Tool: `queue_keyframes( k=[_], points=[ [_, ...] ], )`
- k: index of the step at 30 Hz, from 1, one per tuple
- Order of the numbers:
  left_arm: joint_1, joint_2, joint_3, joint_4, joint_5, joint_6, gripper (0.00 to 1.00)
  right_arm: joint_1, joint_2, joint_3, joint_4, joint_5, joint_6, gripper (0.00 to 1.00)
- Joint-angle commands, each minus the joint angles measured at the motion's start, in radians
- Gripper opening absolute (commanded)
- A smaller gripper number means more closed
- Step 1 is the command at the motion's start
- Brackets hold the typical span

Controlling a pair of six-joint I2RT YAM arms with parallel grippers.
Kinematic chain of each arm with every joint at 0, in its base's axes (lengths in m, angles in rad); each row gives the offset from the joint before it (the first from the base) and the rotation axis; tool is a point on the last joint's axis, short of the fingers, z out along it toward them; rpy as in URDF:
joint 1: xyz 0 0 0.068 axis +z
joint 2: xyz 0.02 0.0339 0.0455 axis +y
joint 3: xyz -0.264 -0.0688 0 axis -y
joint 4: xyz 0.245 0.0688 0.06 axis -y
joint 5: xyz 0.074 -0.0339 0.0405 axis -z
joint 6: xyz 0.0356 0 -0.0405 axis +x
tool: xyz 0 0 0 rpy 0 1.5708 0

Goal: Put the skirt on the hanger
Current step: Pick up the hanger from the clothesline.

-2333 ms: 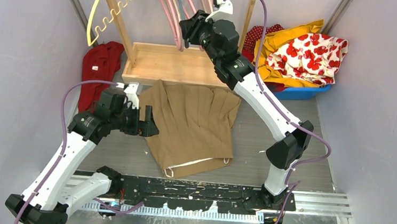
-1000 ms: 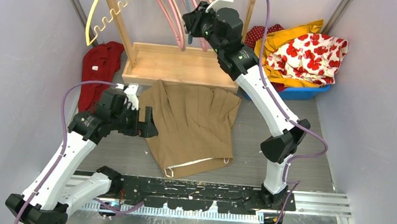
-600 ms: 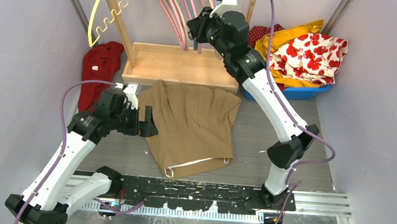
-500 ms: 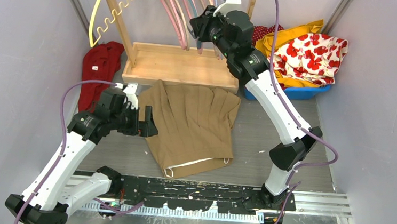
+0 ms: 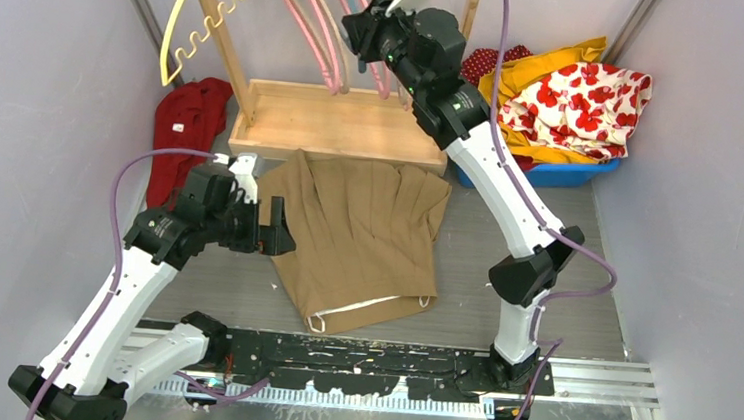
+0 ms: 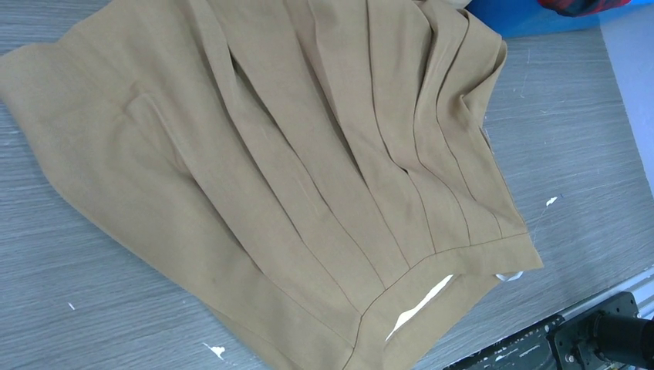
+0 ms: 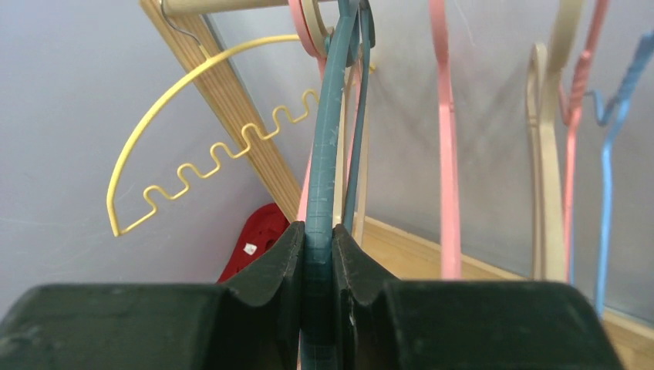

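The tan pleated skirt (image 5: 366, 235) lies flat on the grey table, waistband toward the near edge; it fills the left wrist view (image 6: 308, 177). My left gripper (image 5: 281, 231) hovers at the skirt's left edge, open and holding nothing; its fingers are out of the left wrist view. My right gripper (image 5: 359, 28) is raised at the rack, shut on a shoulder arm of a teal hanger (image 7: 324, 139). The jaws clamp the bar from both sides (image 7: 318, 239), and the hanger's hook is still up by the wooden rod.
Several pink (image 7: 446, 154), beige and blue hangers hang beside the teal one. A yellow wavy hanger (image 5: 187, 25) hangs at the rack's left post. The wooden rack base (image 5: 335, 122) touches the skirt's far edge. A red garment (image 5: 184, 125) lies left; a blue bin (image 5: 572, 171) of clothes stands right.
The right gripper has swung about at the rack with the teal hanger, right and then back left and up. The left gripper has opened a little wider; its arm has barely moved.
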Motion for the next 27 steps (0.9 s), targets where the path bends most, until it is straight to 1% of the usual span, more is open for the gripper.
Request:
queue_keyframes(
  k=[1, 4, 8, 14, 22, 27],
  points=[
    [0.005, -0.003, 0.043, 0.003, -0.011, 0.003, 0.99, 0.017, 0.027, 0.112, 0.067, -0.032, -0.048, 0.01],
    [0.004, -0.002, 0.038, 0.008, -0.012, 0.004, 0.99, 0.035, -0.034, 0.019, 0.099, -0.004, -0.088, 0.01],
    [0.006, 0.003, 0.037, 0.012, -0.004, 0.004, 0.99, 0.047, -0.105, -0.043, 0.058, 0.028, -0.120, 0.01],
    [0.006, -0.001, 0.038, 0.012, -0.004, 0.001, 0.99, 0.051, -0.224, -0.186, 0.056, 0.061, -0.127, 0.01],
    [0.003, -0.004, 0.033, 0.016, -0.002, -0.006, 0.99, 0.051, -0.372, -0.348, -0.021, 0.107, -0.131, 0.01],
    [0.004, -0.005, 0.036, 0.015, 0.005, -0.012, 0.99, 0.051, -0.450, -0.401, -0.096, 0.126, -0.129, 0.01]
  ],
)
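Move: The right hand already holds the near end of the teal hanger. The skirt it is wanted for lies about 20 cm back, 4 cm to the right and some 50 cm below this hand. The clothesline rod is roughly 18 cm straight ahead and 12 cm higher; the left pink hangers hang about 10 cm ahead and 5 cm left, the right pink hanger 10 cm ahead and 4 cm right. From the left hand the skirt lies around 6 cm ahead, 14 cm right and 20 cm below. Keeping its pinch on the teal hanger's near end, the right hand first edges about 1 cm left and dips a couple of centimetres. It then draws the hanger steadily back and to the right, away from the rod, ending some 8 cm back and 6 cm right of its start. The wrist rolls slightly, left side down, and the fingers stay closed. ##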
